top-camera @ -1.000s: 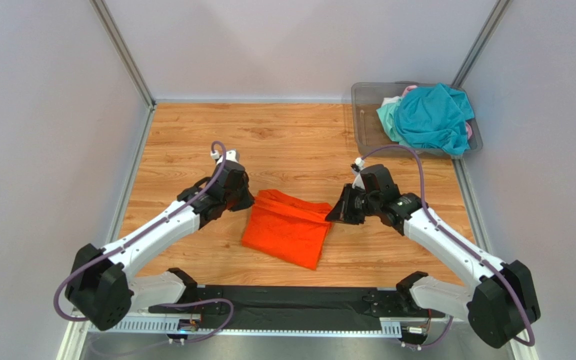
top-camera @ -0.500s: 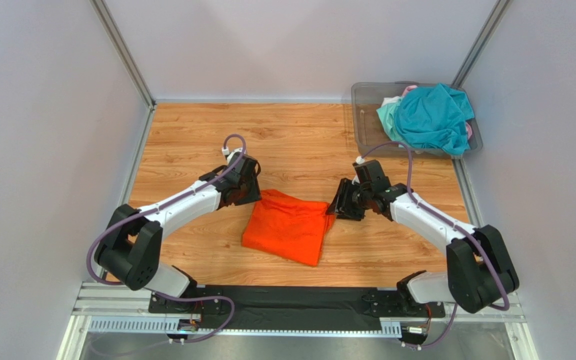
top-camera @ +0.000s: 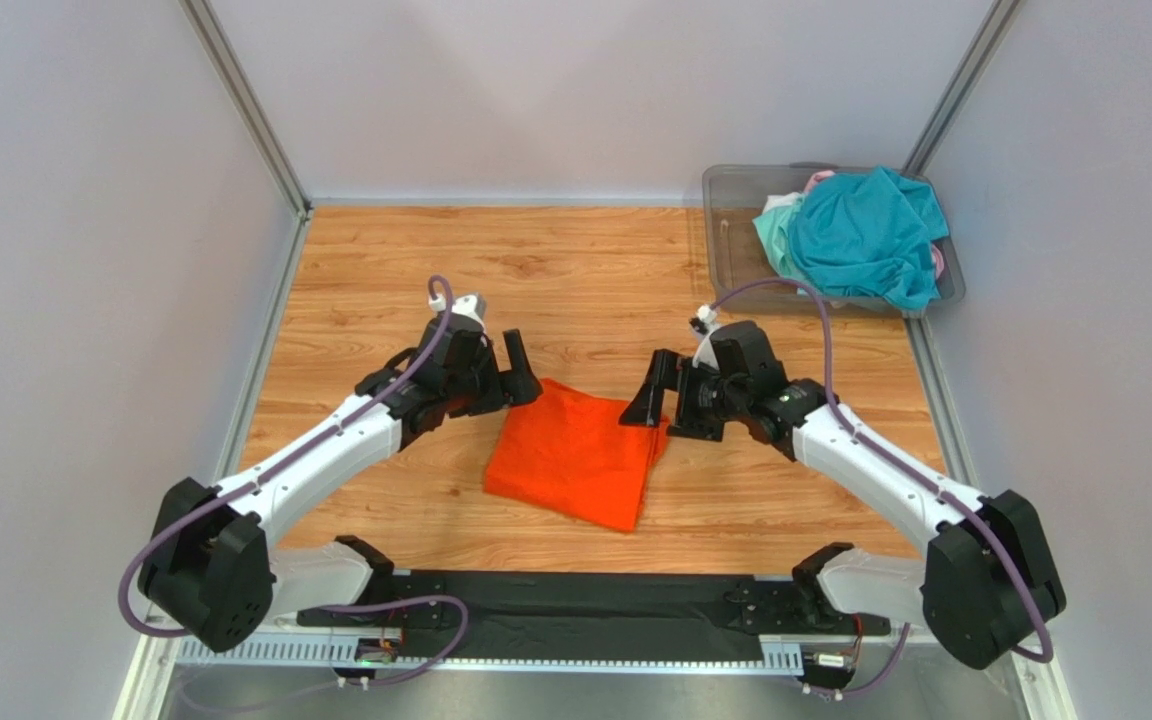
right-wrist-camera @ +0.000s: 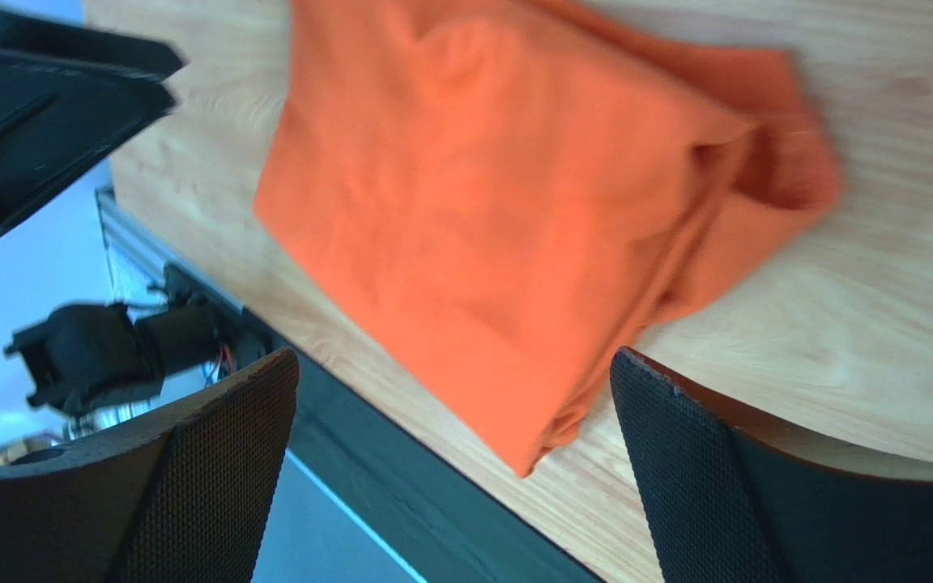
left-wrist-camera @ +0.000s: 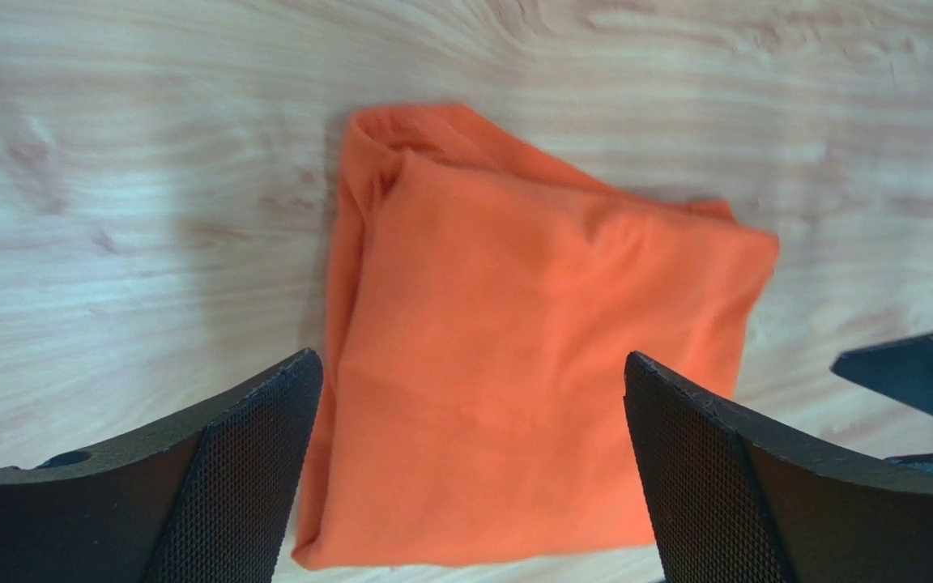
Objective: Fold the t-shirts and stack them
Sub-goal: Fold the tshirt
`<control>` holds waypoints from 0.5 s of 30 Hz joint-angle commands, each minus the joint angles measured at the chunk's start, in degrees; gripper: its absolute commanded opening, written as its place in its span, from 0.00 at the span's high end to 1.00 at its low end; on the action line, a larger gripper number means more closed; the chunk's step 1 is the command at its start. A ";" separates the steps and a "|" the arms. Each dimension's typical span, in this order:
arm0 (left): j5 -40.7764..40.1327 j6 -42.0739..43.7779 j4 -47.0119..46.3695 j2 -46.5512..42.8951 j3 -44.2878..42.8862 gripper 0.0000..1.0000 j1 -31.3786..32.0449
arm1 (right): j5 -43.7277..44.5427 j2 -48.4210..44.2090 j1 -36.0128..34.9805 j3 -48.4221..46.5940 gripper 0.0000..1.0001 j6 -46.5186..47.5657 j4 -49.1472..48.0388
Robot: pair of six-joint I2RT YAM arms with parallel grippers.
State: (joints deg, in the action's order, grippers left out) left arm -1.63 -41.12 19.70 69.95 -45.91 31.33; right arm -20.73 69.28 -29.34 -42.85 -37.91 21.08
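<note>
A bright orange t-shirt (top-camera: 575, 455) lies folded into a rough rectangle on the wooden table, slightly askew. My left gripper (top-camera: 519, 375) hovers open just off its far left corner. My right gripper (top-camera: 648, 398) is open at the far right corner. In the left wrist view the orange t-shirt (left-wrist-camera: 532, 352) lies flat below the wide-apart fingers of the left gripper (left-wrist-camera: 469, 364), which hold nothing. The right wrist view shows the orange t-shirt (right-wrist-camera: 520, 194) under the open, empty right gripper (right-wrist-camera: 453, 358). A teal t-shirt (top-camera: 868, 233) is heaped in the bin over pale mint (top-camera: 775, 233) and pink (top-camera: 820, 180) ones.
A clear grey plastic bin (top-camera: 729, 225) stands at the table's far right corner. Grey walls with metal posts close in the left, back and right. A black rail (top-camera: 582, 600) with the arm bases runs along the near edge.
Both grippers went from shut on the orange t-shirt's far edge to open, letting it go. The shirt's far edge has settled flat on the table.
</note>
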 commanded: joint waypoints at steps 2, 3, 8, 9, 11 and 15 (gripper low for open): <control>9.53 -0.18 -5.29 -1.66 3.37 0.00 0.31 | -2.31 0.32 -4.05 0.23 0.00 -0.58 -6.14; 9.80 -0.45 -5.81 -1.58 3.81 0.00 0.74 | -2.12 1.29 -4.23 -0.21 0.00 -0.85 -6.14; 13.05 -1.59 -6.26 -0.17 5.92 0.00 2.59 | 4.27 9.02 -4.67 -2.50 0.00 -1.64 -6.14; 13.49 -2.11 -6.78 0.09 7.23 0.00 3.90 | 5.60 11.91 -4.76 -2.85 0.00 -1.73 -5.62; 12.88 -3.00 -7.05 0.45 8.82 0.00 5.41 | 8.24 14.48 -4.67 -3.03 0.00 -2.17 -5.17; 12.96 -4.58 -8.37 0.97 14.43 0.00 6.55 | 11.06 20.01 -4.67 -3.90 0.00 -2.26 -3.77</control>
State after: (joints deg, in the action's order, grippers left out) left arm 10.07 -43.70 13.39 70.48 -34.37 37.65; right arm -14.59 87.46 -33.93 -44.42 -39.68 16.97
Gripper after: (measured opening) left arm 0.994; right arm 0.997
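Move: The folded orange t-shirt lies flat, its middle about 7 cm back and 7 cm to the right of the left hand and some 11 cm below; its far left corner is roughly 4 cm ahead of that hand and 2 cm right. From the right hand the t-shirt's middle is about 9 cm left, 3 cm back and 10 cm below. The loose flap at its far right corner is some 2 cm ahead and 2 cm right, the laundry bin roughly 25 cm ahead and 24 cm right. Over the folded t-shirt both empty hands close in, fingers staying wide open. The left draws back about 8 cm, sinking some 6 cm and easing right, tipping and turning clockwise to hover over the t-shirt's left half. The right first swings a little left and back, then drops about 8 cm close above its right edge, its fingers tilting steeper; whether they touch can't be seen. ##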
